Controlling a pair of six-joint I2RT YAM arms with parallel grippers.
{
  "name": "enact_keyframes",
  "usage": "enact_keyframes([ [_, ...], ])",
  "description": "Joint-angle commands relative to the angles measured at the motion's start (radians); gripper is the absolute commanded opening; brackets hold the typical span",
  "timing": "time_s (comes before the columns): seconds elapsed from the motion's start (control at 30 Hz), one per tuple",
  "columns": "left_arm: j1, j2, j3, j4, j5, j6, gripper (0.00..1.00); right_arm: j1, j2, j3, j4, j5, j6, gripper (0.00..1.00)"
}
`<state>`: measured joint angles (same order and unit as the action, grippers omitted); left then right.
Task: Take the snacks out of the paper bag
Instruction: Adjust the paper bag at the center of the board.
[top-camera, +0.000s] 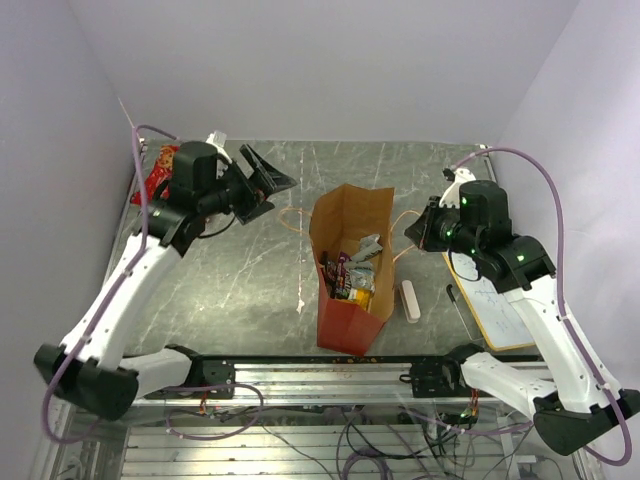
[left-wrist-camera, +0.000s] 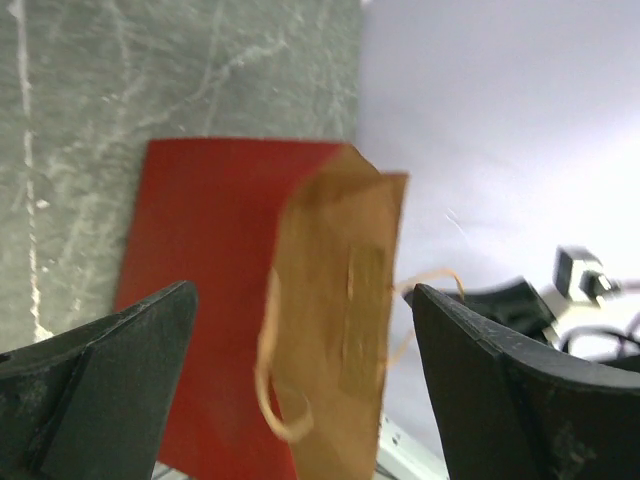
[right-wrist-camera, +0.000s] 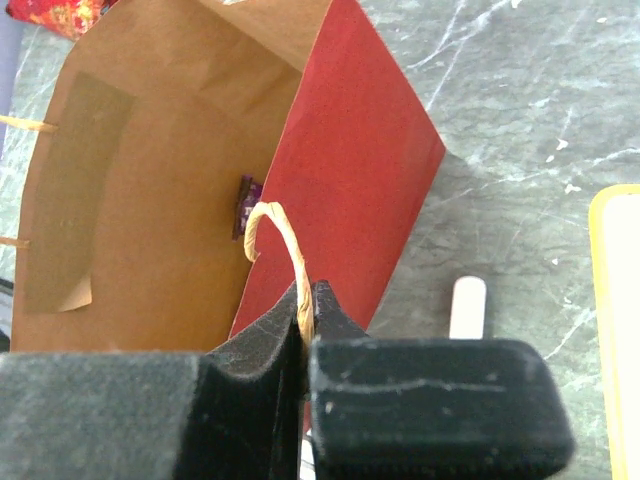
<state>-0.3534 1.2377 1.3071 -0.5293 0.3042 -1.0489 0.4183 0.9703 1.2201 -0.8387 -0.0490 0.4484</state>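
The red paper bag stands mid-table with its brown inside showing. Several snack packets lie in it, dark purple, yellow and clear crinkly ones. A purple pack shows inside in the right wrist view. The red-orange chip bag lies at the far left of the table, outside the paper bag. My right gripper is shut on the bag's tan loop handle, its pads pinching the cord. My left gripper is open and empty, up off the table left of the bag, facing its side.
A white oblong eraser lies just right of the bag and also shows in the right wrist view. A yellow-edged whiteboard and a pen lie at the right. Walls close in on the left and back.
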Motion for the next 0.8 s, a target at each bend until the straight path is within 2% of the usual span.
enact_keyframes([
  [0.0,-0.106,-0.114,0.0,-0.121,-0.094,-0.024,0.99,0.002,-0.026,-0.036,0.052,-0.088,-0.031,0.0],
  [0.13,-0.23,-0.162,-0.04,-0.202,-0.188,-0.051,0.98,0.002,-0.046,-0.061,0.05,-0.105,-0.014,0.0],
  [0.2,-0.245,-0.15,-0.072,-0.21,-0.158,-0.061,0.97,0.002,-0.046,-0.057,0.041,-0.108,-0.003,0.0],
  [0.27,-0.249,-0.105,-0.081,-0.183,-0.098,-0.063,0.91,0.002,-0.048,-0.059,0.042,-0.108,0.012,0.0],
  [0.37,-0.255,-0.012,-0.009,-0.199,-0.067,-0.022,0.84,0.002,-0.044,-0.053,0.028,-0.097,0.045,0.0],
  [0.47,-0.256,0.045,0.093,-0.249,-0.099,0.071,0.71,0.003,-0.038,-0.045,-0.008,-0.076,0.05,0.0],
  [0.53,-0.251,0.059,0.122,-0.257,-0.119,0.1,0.58,0.002,-0.043,-0.048,-0.035,-0.064,0.056,0.0],
  [0.63,-0.24,0.077,0.142,-0.248,-0.098,0.117,0.48,0.003,-0.048,-0.04,-0.066,-0.082,0.059,0.0],
  [0.77,-0.235,0.083,0.161,-0.263,-0.051,0.145,0.21,0.003,-0.027,0.001,-0.135,-0.123,0.031,0.0],
])
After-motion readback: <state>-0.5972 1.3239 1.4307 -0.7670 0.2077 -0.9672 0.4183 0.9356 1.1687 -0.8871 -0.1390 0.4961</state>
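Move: The paper bag's left handle stands about 5 cm back, 3 cm to the right and 4 cm below the open left hand. The bag's middle lies roughly 12 cm back and 16 cm right of that hand, some 17 cm lower, with the remaining snacks inside about 11 cm back and 17 cm right. From the right hand, already gripping the right handle, the left handle is about 28 cm left and 2 cm ahead, the bag's middle 15 cm left and 6 cm back. The paper bag's left handle is taken between the left fingertips: the hand draws back some 8 cm and drifts right, rises slightly, then dips about 8 cm to the bag's left rim, easing a little forward and up at the end as the wide-open fingers close to about a third. The right hand keeps its pinch on the right handle, easing back and down about 2 cm each. ##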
